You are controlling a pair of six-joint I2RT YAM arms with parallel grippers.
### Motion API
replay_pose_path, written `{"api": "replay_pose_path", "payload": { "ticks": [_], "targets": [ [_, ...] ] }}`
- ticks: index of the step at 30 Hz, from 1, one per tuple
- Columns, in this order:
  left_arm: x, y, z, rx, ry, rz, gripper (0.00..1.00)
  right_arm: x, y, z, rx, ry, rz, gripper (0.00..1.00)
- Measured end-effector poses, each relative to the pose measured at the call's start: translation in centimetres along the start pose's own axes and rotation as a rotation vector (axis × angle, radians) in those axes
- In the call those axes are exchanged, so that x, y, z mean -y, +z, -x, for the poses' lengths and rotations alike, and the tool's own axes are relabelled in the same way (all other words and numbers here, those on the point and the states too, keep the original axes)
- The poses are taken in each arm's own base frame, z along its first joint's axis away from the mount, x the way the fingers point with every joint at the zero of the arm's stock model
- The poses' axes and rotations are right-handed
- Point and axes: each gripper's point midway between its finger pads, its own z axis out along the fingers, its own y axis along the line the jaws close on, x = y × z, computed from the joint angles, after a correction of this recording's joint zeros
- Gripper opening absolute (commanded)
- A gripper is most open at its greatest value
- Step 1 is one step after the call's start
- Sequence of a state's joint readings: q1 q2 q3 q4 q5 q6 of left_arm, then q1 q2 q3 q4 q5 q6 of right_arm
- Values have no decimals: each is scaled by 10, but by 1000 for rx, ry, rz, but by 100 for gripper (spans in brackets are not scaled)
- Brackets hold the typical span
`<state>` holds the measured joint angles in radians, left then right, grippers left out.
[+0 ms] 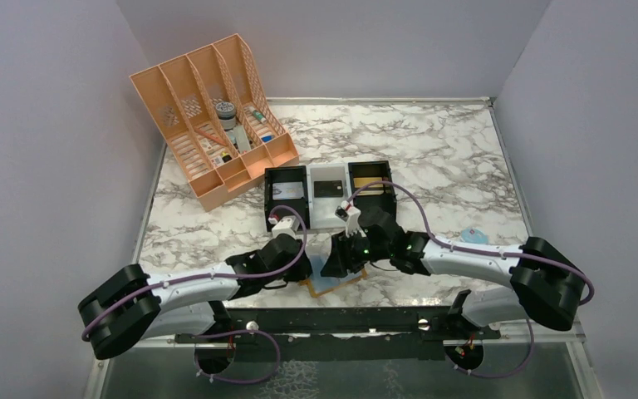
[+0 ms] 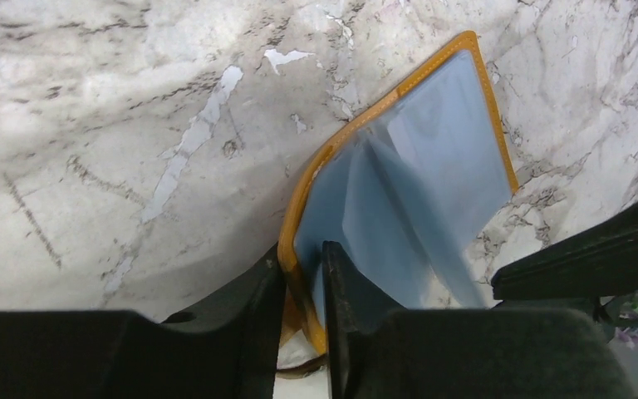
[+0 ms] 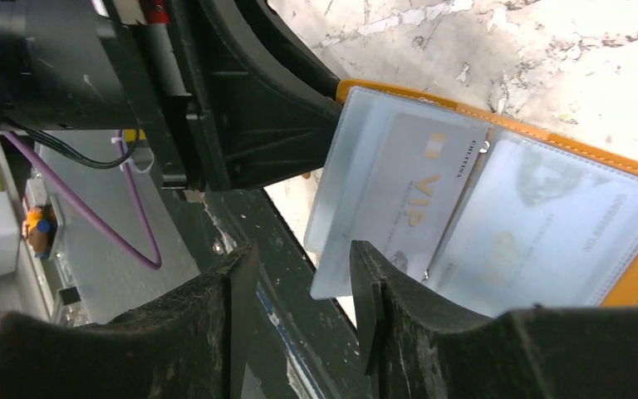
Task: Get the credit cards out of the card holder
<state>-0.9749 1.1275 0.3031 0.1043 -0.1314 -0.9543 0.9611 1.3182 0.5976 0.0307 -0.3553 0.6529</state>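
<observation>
The card holder [image 1: 333, 284] lies spread like a book near the table's front edge, mustard-tan outside with pale blue clear sleeves inside [image 2: 432, 166]. My left gripper [image 2: 303, 253] has its jaws close together on the holder's tan edge [image 2: 292, 249]. In the right wrist view two pale credit cards sit inside the sleeves, one marked VIP [image 3: 419, 187] and another [image 3: 540, 224] beside it. My right gripper [image 3: 303, 249] stands open at the sleeve's lower corner [image 3: 332, 274], which lies just by its right finger [image 3: 365, 283]. The left gripper's black body [image 3: 257, 108] holds the holder's far corner.
A peach desk organizer [image 1: 212, 125] stands at the back left. Two black bins [image 1: 287, 195] [image 1: 371, 187] flank a white one [image 1: 328, 195] just behind the grippers. A clear-blue packet [image 1: 473, 237] lies to the right. A black rail [image 1: 341, 320] runs along the front edge.
</observation>
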Motion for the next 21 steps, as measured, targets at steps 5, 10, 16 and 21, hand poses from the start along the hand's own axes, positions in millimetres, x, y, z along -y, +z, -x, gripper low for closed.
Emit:
{"api": "replay_pose_path", "payload": {
  "ticks": [5,10,16,21],
  "targets": [
    [-7,-16,5,14,2,42,38,-1,6,-3,-17,21,17,47],
    [-5,-37,21,74,-19,46,39,2,12,-10,-46,32,23,47],
    [-10,-47,23,85,-26,60,39,7,15,-12,-54,40,5,47],
    [-5,-46,23,82,-23,42,38,24,15,-8,-24,47,-88,45]
  ]
}}
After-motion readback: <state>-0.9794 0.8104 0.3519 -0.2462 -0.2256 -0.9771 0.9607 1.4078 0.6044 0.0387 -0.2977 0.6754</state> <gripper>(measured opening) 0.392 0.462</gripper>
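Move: Between the left hand's fingertips, at 0 cm, is the card holder's left edge. From that hand the VIP card's pocket lies about 4 cm to the right and 1 cm down, level fore and aft, and the clasp tab 2 cm back and 1 cm below. The right hand hovers open with the VIP card some 5 cm below it, 1 cm ahead and 2 cm to its left; the other pocket is 3 cm ahead of that hand, 5 cm to its right and 6 cm down. Opening its fingers further, the left hand lets go of the holder's left edge and draws off to its left and up, about 4 cm each way, then hangs there. The right hand, fingers still parted and empty, sinks some 3 cm towards the VIP card, edging slightly back before coming forward about 1.5 cm at the end. ##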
